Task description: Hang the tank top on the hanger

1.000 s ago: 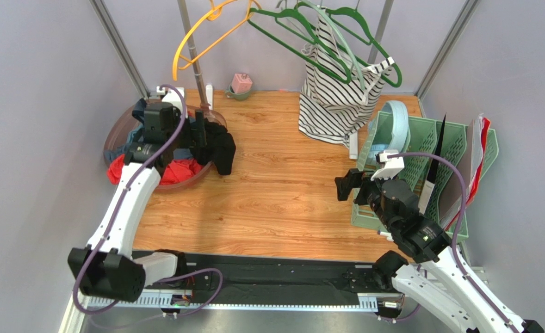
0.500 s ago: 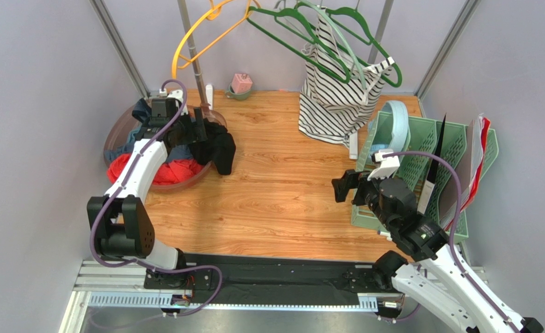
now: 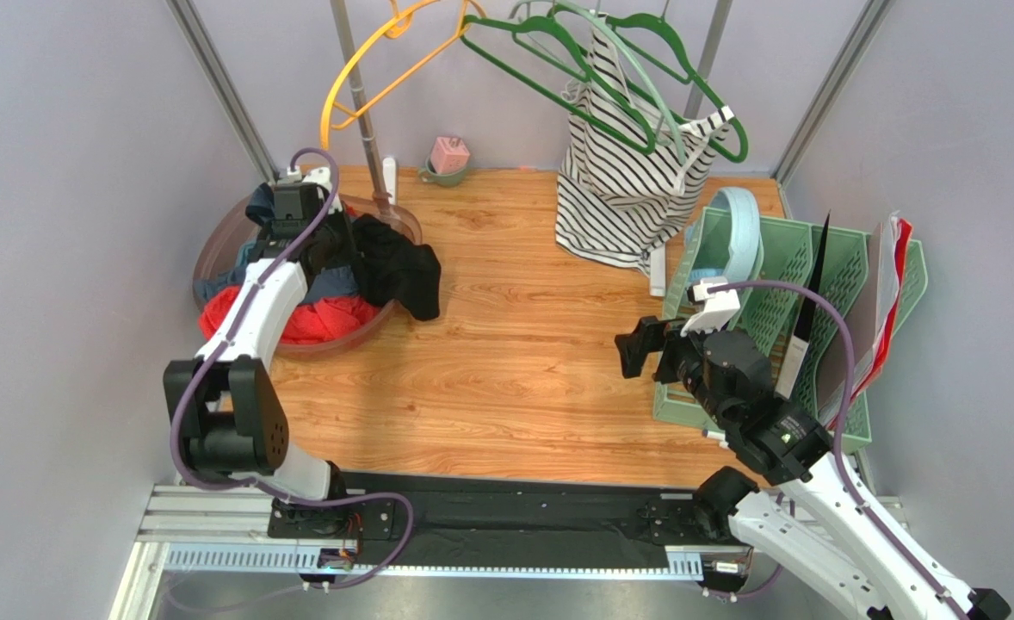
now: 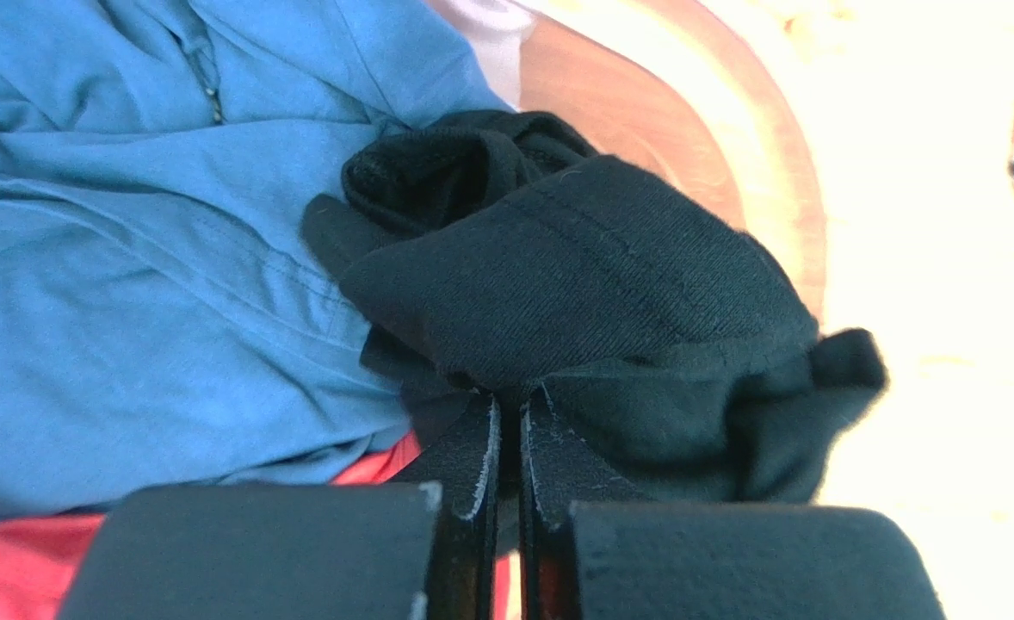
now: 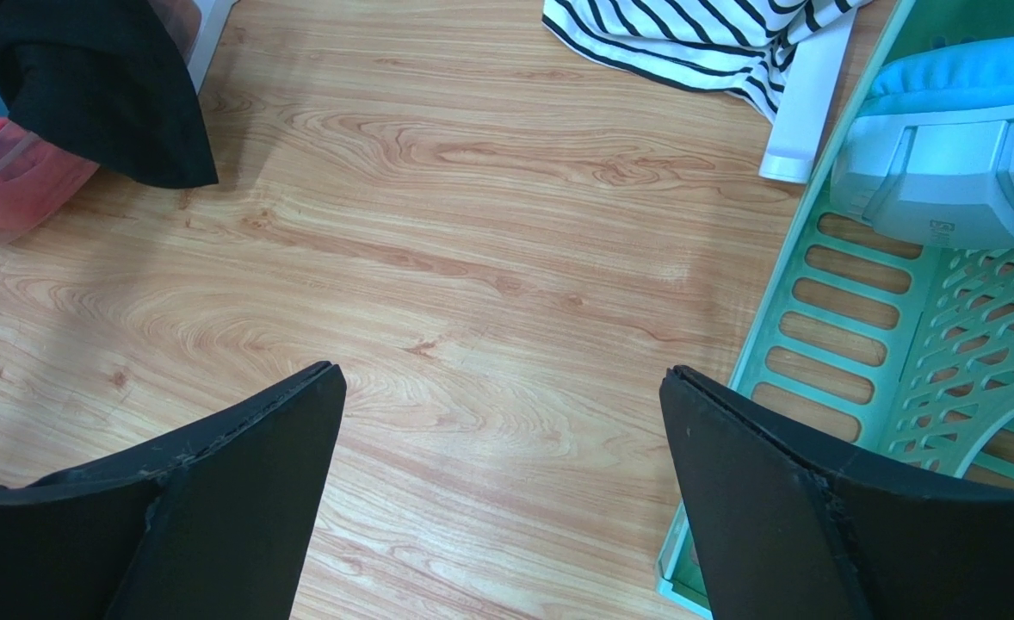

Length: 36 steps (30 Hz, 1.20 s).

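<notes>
The black tank top point(image 3: 399, 269) lies bunched over the right rim of the bowl point(image 3: 212, 240). It also shows in the left wrist view point(image 4: 577, 271) and the right wrist view point(image 5: 98, 78). My left gripper point(image 3: 344, 243) is shut on a fold of it point(image 4: 510, 394), over the bowl. The dark green hanger point(image 3: 515, 71) hangs from the rail at the back, above the table. My right gripper point(image 3: 631, 346) is open and empty point(image 5: 499, 381), low over the table's right half, far from both.
The bowl holds a blue garment point(image 4: 111, 258) and a red one point(image 3: 325, 317). A striped top point(image 3: 622, 194) hangs beside the dark green hanger. A yellow hanger point(image 3: 370, 65) hangs at the left. Green trays point(image 3: 836, 271) stand at the right. A pink cup point(image 3: 448, 158) stands at the back.
My left arm has swung back and left, and its gripper has drawn the tank top slightly toward the bowl. My right gripper has crept a little left.
</notes>
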Tool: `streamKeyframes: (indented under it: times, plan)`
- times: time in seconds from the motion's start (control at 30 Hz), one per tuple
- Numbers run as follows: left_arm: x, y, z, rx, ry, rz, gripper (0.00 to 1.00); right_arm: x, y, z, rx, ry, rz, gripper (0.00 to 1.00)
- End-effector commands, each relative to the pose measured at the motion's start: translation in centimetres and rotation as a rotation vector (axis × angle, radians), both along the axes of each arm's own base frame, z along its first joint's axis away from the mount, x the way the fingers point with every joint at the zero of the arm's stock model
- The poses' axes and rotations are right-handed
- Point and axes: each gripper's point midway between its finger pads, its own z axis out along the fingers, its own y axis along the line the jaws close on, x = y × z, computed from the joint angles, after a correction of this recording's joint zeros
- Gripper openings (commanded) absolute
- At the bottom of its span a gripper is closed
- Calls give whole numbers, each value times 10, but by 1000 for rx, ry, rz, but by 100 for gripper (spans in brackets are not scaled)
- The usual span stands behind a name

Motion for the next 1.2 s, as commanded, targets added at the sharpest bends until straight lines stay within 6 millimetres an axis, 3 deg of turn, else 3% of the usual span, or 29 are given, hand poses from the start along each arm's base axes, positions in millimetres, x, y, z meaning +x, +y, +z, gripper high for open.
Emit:
streamKeyframes:
  times: [0.0, 0.03, 0.1, 0.13, 0.23, 0.43, 0.57, 0.6, 0.67, 0.7, 0.87, 0.9, 0.97, 1.0, 1.13, 1.17]
  plan:
    - [-14, 2, 94, -1, -273, 17, 0, 1, 2, 32, 45, -77, 11, 100]
    - [-28, 5, 123, 26, -346, 18, 0, 1, 1, 33, 47, -77, 11, 100]
    - [-47, 16, 148, 82, -403, 60, 0, -1, 1, 37, 53, -80, 13, 100]
    - [-66, 20, 172, 117, -469, 63, 0, -1, 1, 39, 58, -83, 12, 100]
    - [-103, 25, 203, 162, -553, 83, 0, -2, 1, 40, 66, -91, 15, 100]
    - [-149, 29, 234, 256, -610, 79, 0, -3, 5, 40, 71, -83, 33, 100]
    - [-163, 11, 259, 287, -641, -1, 0, -6, 3, 44, 87, -94, 34, 100]
    - [-168, -2, 274, 286, -678, -53, 0, -6, 3, 44, 85, -94, 33, 100]
    - [-170, -11, 282, 287, -682, -75, 0, -8, 2, 48, 93, -104, 36, 100]
    - [-175, -23, 294, 266, -713, -113, 0, -9, 2, 47, 91, -97, 36, 100]
    - [-170, -55, 305, 276, -721, -187, 0, -13, -4, 51, 95, -101, 23, 100]
    - [-174, -72, 311, 267, -738, -242, 0, -14, -5, 51, 93, -99, 20, 100]
    - [-167, -86, 308, 334, -721, -261, 0, -16, -8, 52, 94, -104, 12, 100]
    - [-166, -111, 302, 343, -711, -334, 0, -16, -9, 54, 96, -108, 11, 100]
    - [-167, -157, 283, 280, -697, -477, 0, -17, -10, 54, 99, -102, 6, 100]
    - [-166, -166, 267, 278, -671, -509, 0, -17, -9, 54, 96, -102, 7, 100]
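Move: Above and ahead of the left hand, which already pinches the black tank top, hang the green hangers, about 14 cm farther out, 33 cm to its right and 30 cm higher. The orange hanger is some 14 cm ahead, 8 cm right and 28 cm up; the clothes basket's middle lies roughly 3 cm ahead, 6 cm left and 8 cm below. From the right hand, the green hangers are about 33 cm ahead, 16 cm left and 25 cm up. Hoisting the pinched black tank top out of the clothes basket, the left hand climbs some 25 cm while drawing back about 15 cm, its fingers tipping up about 40 degrees towards level. It then swings some 15 cm right towards the middle, rising a little more and turning clockwise, its grip still shut. The open, empty right hand rises about 3 cm. ##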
